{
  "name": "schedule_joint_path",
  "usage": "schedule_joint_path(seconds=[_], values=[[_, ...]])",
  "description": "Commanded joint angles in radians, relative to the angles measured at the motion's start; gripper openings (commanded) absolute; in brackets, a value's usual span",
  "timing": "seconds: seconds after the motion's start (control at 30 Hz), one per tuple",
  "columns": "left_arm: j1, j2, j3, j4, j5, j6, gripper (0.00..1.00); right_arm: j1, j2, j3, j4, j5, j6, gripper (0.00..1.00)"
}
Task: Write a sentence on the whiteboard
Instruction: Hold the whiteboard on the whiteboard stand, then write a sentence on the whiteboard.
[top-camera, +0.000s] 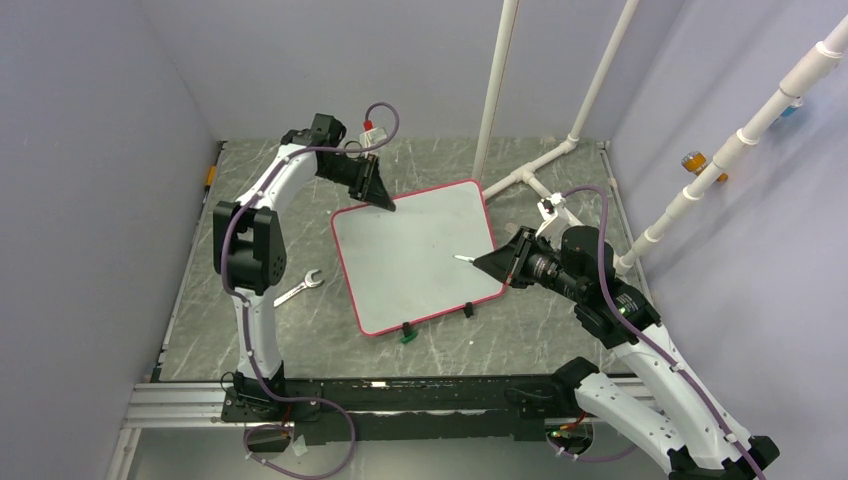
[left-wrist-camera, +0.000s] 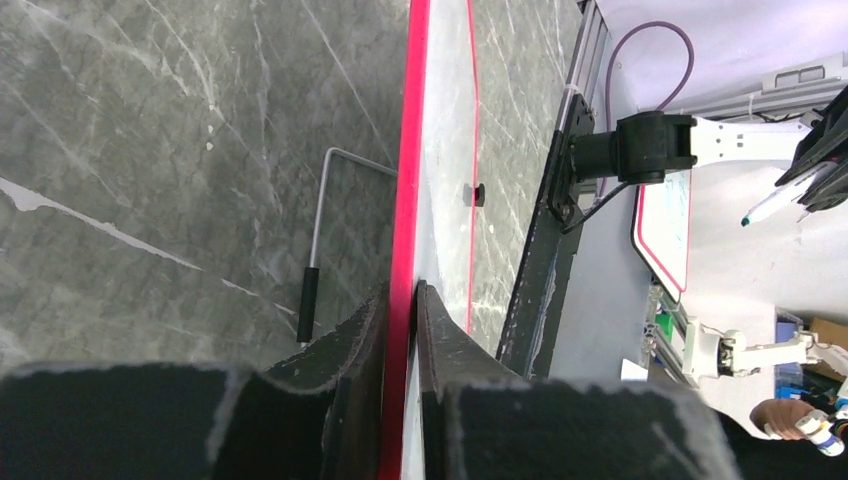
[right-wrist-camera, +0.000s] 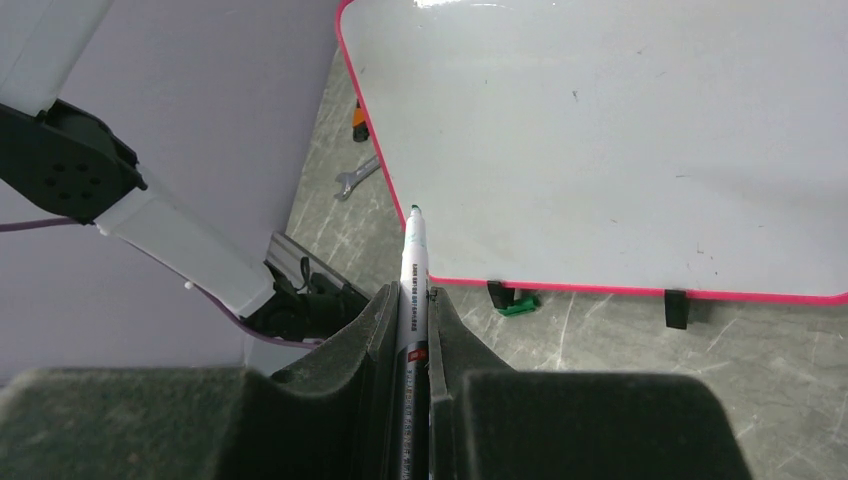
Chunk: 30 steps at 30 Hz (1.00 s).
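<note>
The whiteboard stands tilted in the middle of the table, white with a red-pink frame and two black clip feet. Its surface is blank; no green sentence shows. My left gripper is shut on the board's far edge, and in the left wrist view its jaws clamp the red frame. My right gripper is shut on a white marker with a green tip. The tip is over the board's right part; I cannot tell whether it touches. The board also shows in the right wrist view.
A silver wrench lies left of the board. A green marker cap lies at the board's near edge. An L-shaped metal key with a black grip lies beside the frame. White pipes stand at the back right.
</note>
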Motion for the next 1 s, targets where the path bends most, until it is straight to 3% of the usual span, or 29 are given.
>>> schedule_joint_path(seconds=[0.0, 0.17, 0.77, 0.97], values=[[-0.02, -0.108, -0.035, 0.015, -0.01, 0.064, 0.07, -0.001, -0.012, 0.032, 0.022, -0.017, 0.011, 0.0], [-0.034, -0.18, -0.101, 0.074, -0.082, 0.086, 0.0, -0.001, -0.008, 0.04, 0.021, -0.02, -0.002, 0.0], [-0.107, -0.56, -0.545, 0.447, -0.267, 0.215, 0.0, 0.0, -0.031, 0.027, 0.035, -0.039, -0.032, 0.0], [-0.134, -0.571, -0.563, 0.458, -0.344, 0.225, 0.0, 0.0, -0.028, 0.023, 0.051, -0.069, -0.052, 0.0]])
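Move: The left hand already pinches the whiteboard's far top edge. The stand's left black clip lies about 21 cm back, 3 cm right and 16 cm below; the right clip is some 17 cm back, 14 cm right, at similar height. The green cap is about 23 cm back, 3 cm right and 17 cm below. From the marker-holding right hand, the left clip is roughly level fore and aft, 12 cm left and 25 cm below. Keeping the board's top edge pinched between its fingers, with gripper effort rising, the left hand draws that edge back towards the base by about 7 cm while lifting it some 4 cm. The wrist rolls about 30 degrees along the way, its upper side tipping back towards the base, to stand the board up steeper on the clips. ##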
